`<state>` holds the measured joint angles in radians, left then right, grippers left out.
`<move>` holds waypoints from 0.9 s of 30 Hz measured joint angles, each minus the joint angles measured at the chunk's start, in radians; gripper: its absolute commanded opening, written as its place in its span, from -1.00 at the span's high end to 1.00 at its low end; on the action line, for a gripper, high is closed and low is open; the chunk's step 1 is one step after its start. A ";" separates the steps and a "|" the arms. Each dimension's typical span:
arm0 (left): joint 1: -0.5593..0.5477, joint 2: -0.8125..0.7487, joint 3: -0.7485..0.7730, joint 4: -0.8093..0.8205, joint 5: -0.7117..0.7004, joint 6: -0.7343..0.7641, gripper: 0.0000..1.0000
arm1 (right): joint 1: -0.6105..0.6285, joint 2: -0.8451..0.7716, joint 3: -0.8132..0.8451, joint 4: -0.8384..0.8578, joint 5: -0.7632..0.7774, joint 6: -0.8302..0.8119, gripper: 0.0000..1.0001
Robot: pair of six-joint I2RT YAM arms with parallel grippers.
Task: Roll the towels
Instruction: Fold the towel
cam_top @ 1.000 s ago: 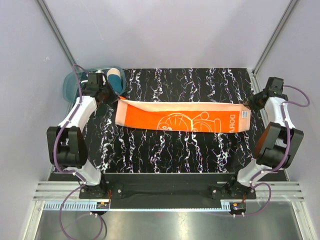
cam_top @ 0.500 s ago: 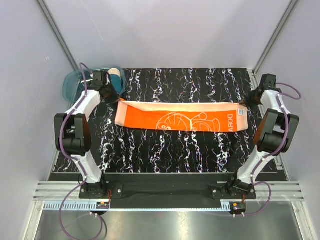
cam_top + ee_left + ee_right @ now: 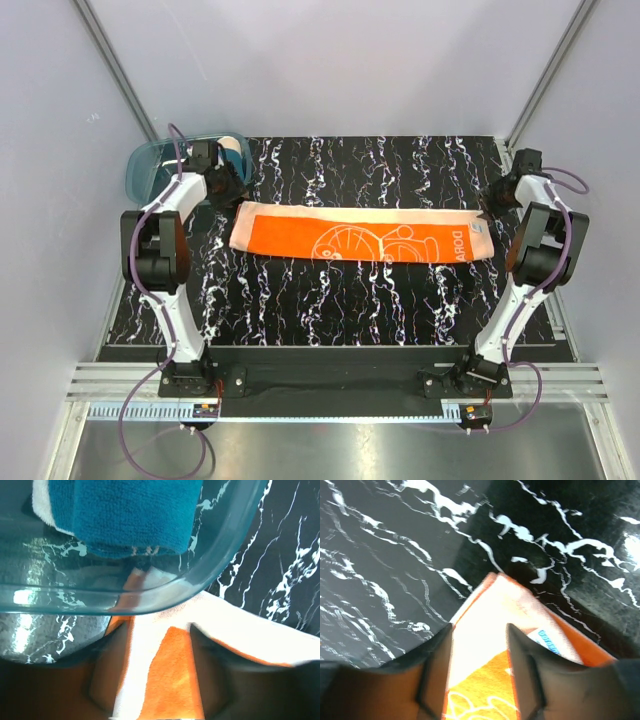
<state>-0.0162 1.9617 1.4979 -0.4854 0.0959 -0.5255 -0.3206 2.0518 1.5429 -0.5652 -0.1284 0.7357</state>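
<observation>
The orange towel (image 3: 360,235) lies flat as a long strip across the black marbled table, its cream edge along the far side. My left gripper (image 3: 230,185) is at its far left corner, open; in the left wrist view that corner (image 3: 175,680) lies loose between the two dark fingers (image 3: 107,675). My right gripper (image 3: 492,205) is at the far right corner, also open, with the towel's corner (image 3: 485,600) and its label lying between the fingers (image 3: 437,665). The teal towel (image 3: 233,155) sits rolled inside the tub (image 3: 145,170); up close its blue pile (image 3: 130,515) shows through the wall.
The translucent blue tub's rim (image 3: 200,580) overhangs the orange towel's left corner, close to my left gripper. Grey walls and metal posts stand on three sides. The table edge (image 3: 520,190) runs just right of my right gripper.
Both grippers were shut on the orange towel's far corners and have opened. The arms came down lower, and the towel settled flat on the table.
</observation>
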 measured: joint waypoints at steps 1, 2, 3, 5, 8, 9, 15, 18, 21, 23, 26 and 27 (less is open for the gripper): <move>0.002 0.001 0.001 0.000 0.000 0.006 -0.43 | 0.000 0.000 0.004 0.001 -0.002 -0.002 -0.28; 0.004 0.001 0.002 0.000 -0.002 0.005 -0.50 | 0.000 0.000 0.011 0.001 -0.004 -0.004 -0.35; 0.006 0.000 0.005 -0.001 -0.004 0.006 -0.55 | 0.000 -0.001 0.018 0.004 -0.004 -0.006 -0.40; 0.009 -0.004 0.007 0.000 -0.009 0.007 -0.58 | 0.001 -0.011 0.020 0.010 -0.003 -0.012 -0.57; 0.010 -0.032 0.005 -0.011 -0.023 0.010 -0.60 | 0.001 -0.056 0.008 0.004 0.010 -0.028 -0.69; 0.010 -0.053 -0.001 -0.015 -0.026 0.011 -0.60 | 0.002 -0.084 0.000 -0.001 0.015 -0.032 -0.71; 0.011 -0.277 -0.093 -0.027 -0.036 0.032 -0.63 | 0.003 -0.336 -0.114 -0.014 0.071 -0.079 -0.72; 0.011 -0.443 -0.201 -0.017 -0.015 0.045 -0.66 | 0.005 -0.480 -0.216 -0.013 0.083 -0.101 -0.70; 0.012 -0.624 -0.357 0.013 0.030 0.054 -0.74 | 0.005 -0.632 -0.362 -0.003 0.068 -0.110 -0.71; 0.012 -0.726 -0.465 0.026 0.056 0.057 -0.78 | 0.005 -0.722 -0.470 -0.001 0.038 -0.109 -0.73; 0.011 -0.849 -0.602 0.003 0.085 0.067 -0.82 | 0.005 -0.794 -0.583 -0.010 -0.012 -0.105 -0.82; 0.012 -0.885 -0.640 -0.005 0.096 0.074 -0.89 | 0.005 -0.802 -0.610 -0.013 -0.027 -0.105 -0.82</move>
<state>-0.0044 1.0763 0.8577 -0.4908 0.1921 -0.4511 -0.3161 1.2499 0.9333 -0.5781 -0.1555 0.6308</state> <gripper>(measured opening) 0.901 0.892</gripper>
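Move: At the far-left corner of the orange towel strip, the left hand hovers just over the cloth; the towel's middle lies some 33 cm to its right and 6 cm back. The blue rolled towel is about 12 cm ahead and 4 cm left, and the basin's middle about 11 cm ahead and 15 cm left. From the right hand, just above the far-right corner, the orange towel's middle is about 33 cm left and 6 cm back, with the white tag roughly 4 cm back and 1 cm left. Opening wider from half open, both hands lift off the far corners and arc back over the strip towards its near side: up about 12 cm, then sinking some 4 cm as they draw back. The left goes back about 17 cm, the right about 15 cm and 5 cm inward to the left. Both wrists tip their fingers more forward, by about 10 to 15 degrees. ##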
